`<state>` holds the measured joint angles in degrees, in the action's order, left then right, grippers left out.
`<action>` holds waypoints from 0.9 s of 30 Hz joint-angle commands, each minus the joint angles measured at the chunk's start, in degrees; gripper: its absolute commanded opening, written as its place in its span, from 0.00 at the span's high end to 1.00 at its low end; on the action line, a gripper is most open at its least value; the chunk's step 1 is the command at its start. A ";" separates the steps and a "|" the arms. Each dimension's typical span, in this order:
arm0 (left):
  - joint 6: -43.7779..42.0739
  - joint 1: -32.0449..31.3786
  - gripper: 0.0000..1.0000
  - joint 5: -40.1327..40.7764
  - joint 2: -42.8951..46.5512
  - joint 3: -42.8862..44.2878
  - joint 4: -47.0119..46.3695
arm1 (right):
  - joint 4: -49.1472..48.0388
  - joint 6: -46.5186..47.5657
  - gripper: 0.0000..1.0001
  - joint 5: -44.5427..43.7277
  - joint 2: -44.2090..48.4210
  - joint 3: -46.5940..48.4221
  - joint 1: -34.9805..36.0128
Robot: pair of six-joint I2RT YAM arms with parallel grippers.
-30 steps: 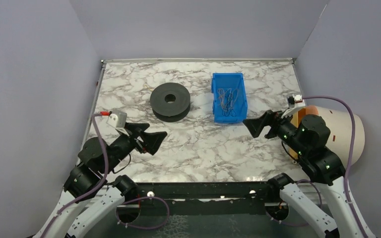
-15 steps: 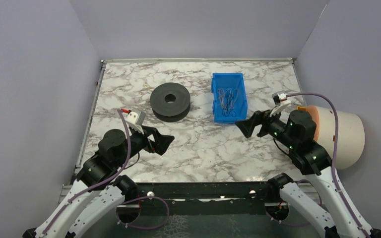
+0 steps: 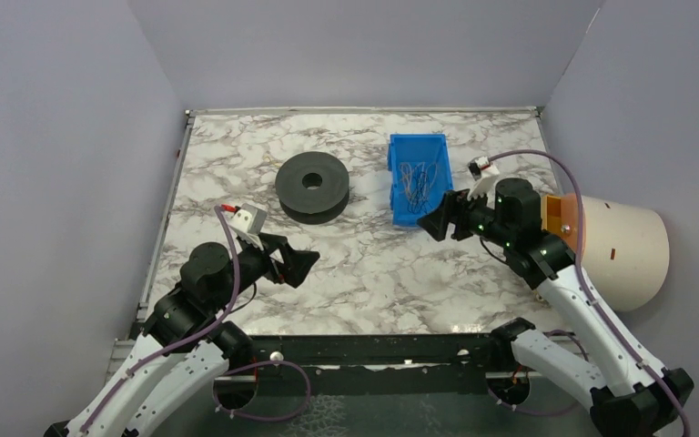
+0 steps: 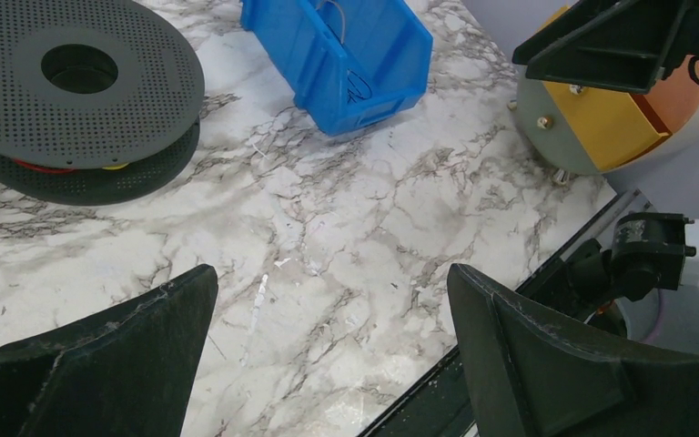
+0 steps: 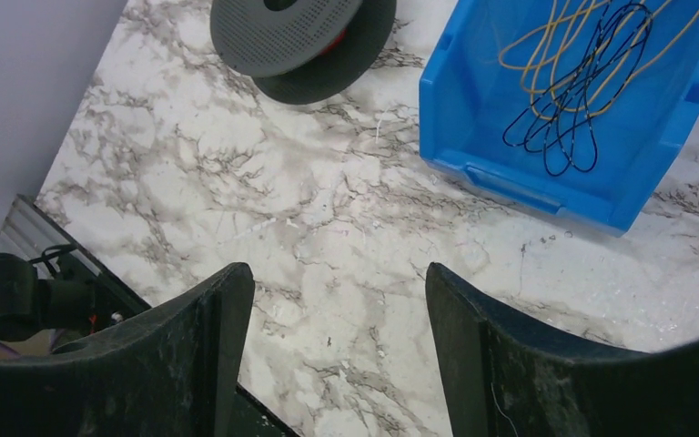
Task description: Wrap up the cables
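Note:
The cables [image 3: 416, 180] [image 5: 573, 86], thin yellow and dark wires, lie in a loose tangle inside the blue bin [image 3: 419, 217] [image 5: 546, 187] [image 4: 328, 82]. Left of the bin, the black spool [image 3: 312, 185] [image 4: 73, 91] [image 5: 300, 36] lies flat, with a bit of red and yellow showing between its flanges. My right gripper [image 3: 437, 221] [image 5: 337, 270] hovers open and empty just off the bin's near right corner. Over the near left of the table, my left gripper [image 3: 296, 264] [image 4: 329, 273] stands wide open with nothing in it, short of the spool.
A cream cylinder with an orange panel [image 3: 619, 250] [image 4: 601, 118] stands off the table's right edge, behind the right arm. A black frame rail [image 3: 364, 350] runs along the near edge. Lilac walls close in the left, back and right.
The right arm has swung forward and left toward the blue bin, and its jaws have narrowed a little. The left gripper slid slightly right early on, then held still.

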<state>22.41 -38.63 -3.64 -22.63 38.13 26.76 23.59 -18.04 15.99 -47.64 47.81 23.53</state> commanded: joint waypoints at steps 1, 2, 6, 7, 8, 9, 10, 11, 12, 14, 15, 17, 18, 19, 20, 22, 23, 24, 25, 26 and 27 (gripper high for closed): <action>-0.53 0.27 0.01 -1.24 0.84 -0.68 -2.70 | -1.86 -1.45 0.28 -1.66 -3.79 3.49 0.00; -0.60 0.23 0.01 -1.34 0.88 -0.76 -2.75 | -2.11 -1.64 0.30 -2.56 -4.58 3.97 0.07; -0.79 0.22 0.01 -1.67 0.51 -0.77 -2.77 | -2.40 -1.73 0.36 -8.37 -8.28 6.06 0.77; -0.79 0.22 0.01 -1.87 0.49 -0.78 -2.81 | -2.49 -1.80 0.36 -9.94 -9.26 6.47 0.95; -0.84 0.22 0.01 -1.91 0.48 -0.78 -2.86 | -2.66 -1.74 0.38 -11.41 -10.39 6.98 0.99; -0.89 0.22 0.01 -1.90 0.53 -0.79 -2.84 | -2.83 -1.73 0.39 -12.70 -11.43 7.45 1.06; -0.88 0.22 0.01 -1.82 0.64 -0.77 -2.78 | -3.01 -1.72 0.40 -13.90 -12.58 7.99 1.08; -0.90 0.22 0.01 -1.95 0.77 -0.85 -2.77 | -3.14 -1.71 0.41 -14.79 -13.71 8.66 1.08; -0.93 0.22 0.01 -1.90 1.01 -0.86 -2.85 | -3.55 -1.62 0.41 -15.48 -14.92 9.22 1.08; -0.93 0.22 0.01 -1.63 1.59 -0.93 -2.79 | -4.47 -1.53 0.42 -17.48 -17.29 10.33 1.12; -0.89 0.22 0.01 -1.56 1.85 -0.97 -2.77 | -4.85 -1.38 0.43 -18.43 -18.57 10.89 1.15; -0.93 0.22 0.01 -1.42 2.33 -1.04 -2.81 | -5.97 -1.34 0.44 -20.01 -21.22 11.83 1.17; -1.01 0.22 0.01 -1.27 2.47 -1.04 -2.83 | -6.87 -1.30 0.44 -20.82 -22.52 12.08 1.17; -1.05 0.22 0.01 -1.12 2.62 -1.04 -2.83 | -7.83 -1.29 0.44 -21.70 -23.72 12.31 1.17; -1.12 0.22 0.01 -1.00 2.73 -1.00 -2.80 | -8.55 -1.49 0.44 -22.50 -24.98 12.69 1.17; -1.16 0.22 0.01 -0.85 2.96 -1.03 -2.78 | -9.87 -1.49 0.45 -23.62 -27.69 13.58 1.17; -1.15 0.21 0.01 -0.91 3.13 -1.04 -2.77 | -10.44 -1.55 0.46 -23.53 -29.69 14.17 1.17; -1.22 0.22 0.01 -0.85 3.24 -1.04 -2.77 | -11.00 -1.74 0.46 -23.52 -31.14 14.68 1.16; -1.23 0.29 0.01 -0.84 3.43 -1.04 -2.81 | -11.41 -1.96 0.47 -23.54 -32.57 15.23 1.17; -1.23 0.29 0.01 -0.78 3.54 -1.06 -2.80 | -11.92 -2.18 0.47 -23.27 -34.13 15.81 1.17; -1.23 0.30 0.01 -0.79 3.75 -1.04 -2.78 | -12.47 -2.56 0.47 -22.94 -35.52 16.30 1.17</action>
<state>21.80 -38.63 -4.05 -20.05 37.56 25.80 15.46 -19.57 -4.71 -78.98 61.30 24.38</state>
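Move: The loosely coiled cables lie on the floor of the blue box, about 22 cm ahead of the right hand, within a centimetre or so of straight in line, and some 21 cm below. The box's middle is about 2 cm beyond the cables. The grey spool stands roughly 18 cm ahead and 30 cm to the left, about 18 cm down. From the left hand the cables are some 30 cm ahead, 28 cm to its right and 24 cm below. Forward and down goes the right hand, gathering speed, about 13 cm out and some 5 cm lower, from short of the blue box's near end towards the cables inside. The wrist swings clockwise by nearly 20 degrees and its left side dips, while the empty fingers narrow from about three quarters open to about half. ##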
